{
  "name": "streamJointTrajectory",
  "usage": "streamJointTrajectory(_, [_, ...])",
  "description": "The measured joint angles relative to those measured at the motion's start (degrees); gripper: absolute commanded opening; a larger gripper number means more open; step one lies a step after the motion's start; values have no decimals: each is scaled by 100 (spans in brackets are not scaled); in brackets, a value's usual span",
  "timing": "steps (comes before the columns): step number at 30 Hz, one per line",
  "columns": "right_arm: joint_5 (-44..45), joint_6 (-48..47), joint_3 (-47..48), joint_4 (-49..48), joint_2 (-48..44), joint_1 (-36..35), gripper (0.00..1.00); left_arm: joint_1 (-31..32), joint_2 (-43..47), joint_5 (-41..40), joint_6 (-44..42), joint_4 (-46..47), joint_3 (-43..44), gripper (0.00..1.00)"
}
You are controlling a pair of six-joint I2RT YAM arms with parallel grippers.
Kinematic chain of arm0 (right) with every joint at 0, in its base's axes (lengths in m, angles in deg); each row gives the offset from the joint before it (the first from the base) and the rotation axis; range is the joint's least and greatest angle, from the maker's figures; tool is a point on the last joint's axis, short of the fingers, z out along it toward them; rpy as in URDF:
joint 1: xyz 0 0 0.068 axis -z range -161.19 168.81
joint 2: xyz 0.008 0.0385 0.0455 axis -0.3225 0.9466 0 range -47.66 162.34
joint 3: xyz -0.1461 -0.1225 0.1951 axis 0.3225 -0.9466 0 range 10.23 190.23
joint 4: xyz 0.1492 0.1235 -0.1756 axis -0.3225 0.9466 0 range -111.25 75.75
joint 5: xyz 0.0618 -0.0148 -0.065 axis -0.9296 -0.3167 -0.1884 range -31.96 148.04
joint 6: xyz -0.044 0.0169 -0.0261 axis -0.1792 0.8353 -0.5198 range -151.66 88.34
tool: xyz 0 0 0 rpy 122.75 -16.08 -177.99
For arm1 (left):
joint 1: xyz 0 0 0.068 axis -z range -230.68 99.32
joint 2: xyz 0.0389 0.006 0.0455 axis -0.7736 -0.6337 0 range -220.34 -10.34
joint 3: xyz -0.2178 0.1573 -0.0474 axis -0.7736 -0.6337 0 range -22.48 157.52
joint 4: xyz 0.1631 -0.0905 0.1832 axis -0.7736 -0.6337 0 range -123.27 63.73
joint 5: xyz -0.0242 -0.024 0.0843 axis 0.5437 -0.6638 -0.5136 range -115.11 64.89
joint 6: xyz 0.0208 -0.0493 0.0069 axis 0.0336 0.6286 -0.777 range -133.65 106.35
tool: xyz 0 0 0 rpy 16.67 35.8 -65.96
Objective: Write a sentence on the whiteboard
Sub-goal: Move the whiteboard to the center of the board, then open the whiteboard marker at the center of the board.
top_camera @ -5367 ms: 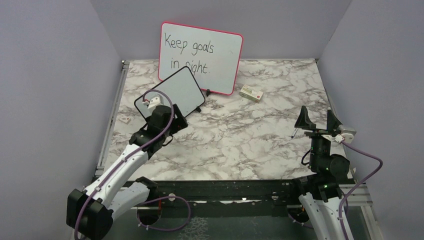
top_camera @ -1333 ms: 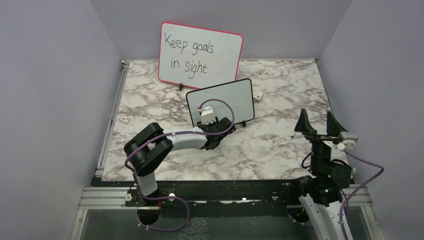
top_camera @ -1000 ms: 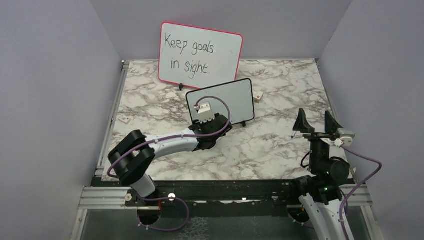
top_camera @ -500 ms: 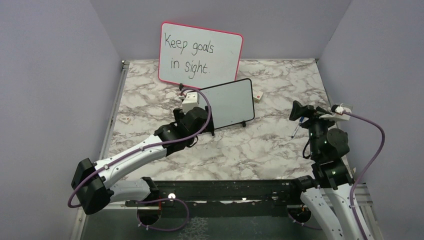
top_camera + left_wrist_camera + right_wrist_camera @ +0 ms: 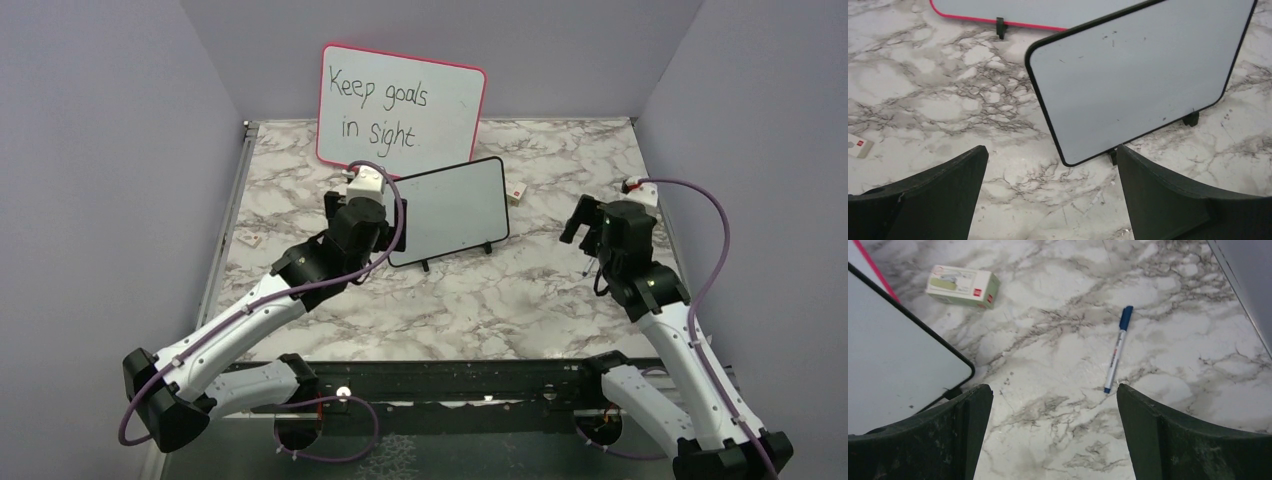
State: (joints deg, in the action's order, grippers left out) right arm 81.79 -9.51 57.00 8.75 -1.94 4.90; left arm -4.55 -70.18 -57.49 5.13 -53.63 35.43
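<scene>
The small black-framed whiteboard (image 5: 450, 210) stands tilted on its little feet at mid-table. Its face (image 5: 1138, 75) is bare apart from faint specks, and no sentence shows on it. My left gripper (image 5: 362, 215) is open just left of the board, apart from it; its fingertips (image 5: 1052, 150) hang over bare marble below the board's lower left corner. My right gripper (image 5: 588, 222) is open too and points down at the table right of the board. A blue marker pen (image 5: 1117, 351) lies flat just beyond the right gripper (image 5: 1053, 389), nearer its right finger. The board's corner (image 5: 893, 350) shows at that view's left.
A larger pink-framed whiteboard (image 5: 400, 110) with black writing "Keep goals in sight" leans at the back. A small white and green box (image 5: 963, 286) lies behind the black-framed board. A small white tag (image 5: 250, 239) lies near the table's left edge. Lilac walls close in three sides.
My left gripper opened, let go of the black-framed whiteboard at mid-table and drew back to its left. My right arm swung forward and tipped down over the pen.
</scene>
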Motion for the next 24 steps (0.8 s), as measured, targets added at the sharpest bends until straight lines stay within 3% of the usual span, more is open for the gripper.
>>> streamJointTrajectory(6, [476,323,354,627,938,0,100,-743,234,4,-214,13,-79,99])
streamJointTrajectory(13, [769,662,470,953,1768,269,100,-885,960,55,-439,164,-562,99])
streamJointTrajectory(24, [46,1040,219,621,2822,1740,73,-1128,1805,116,-581,664,-1032,99])
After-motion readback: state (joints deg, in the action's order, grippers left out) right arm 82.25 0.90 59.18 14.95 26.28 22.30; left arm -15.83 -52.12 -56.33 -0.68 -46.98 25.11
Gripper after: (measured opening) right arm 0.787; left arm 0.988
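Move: The marker lies about 6 cm ahead of the right hand, roughly 9 cm to its right and 20 cm below. The green box is about 20 cm ahead and 14 cm left of that hand; the black-framed whiteboard's middle is 6 cm ahead, 26 cm left. From the left hand, the marker is about 5 cm ahead, 47 cm right and 23 cm down, and the whiteboard's middle 6 cm ahead, 14 cm right. Down towards the marker goes the open right hand, sinking about 13 cm and swinging right in the second half, while the wrist tips the fingers some 30 degrees further down, turns clockwise, and the fingers begin to narrow without gripping. The left hand, wide open, draws left and slightly up, away from the whiteboard. ##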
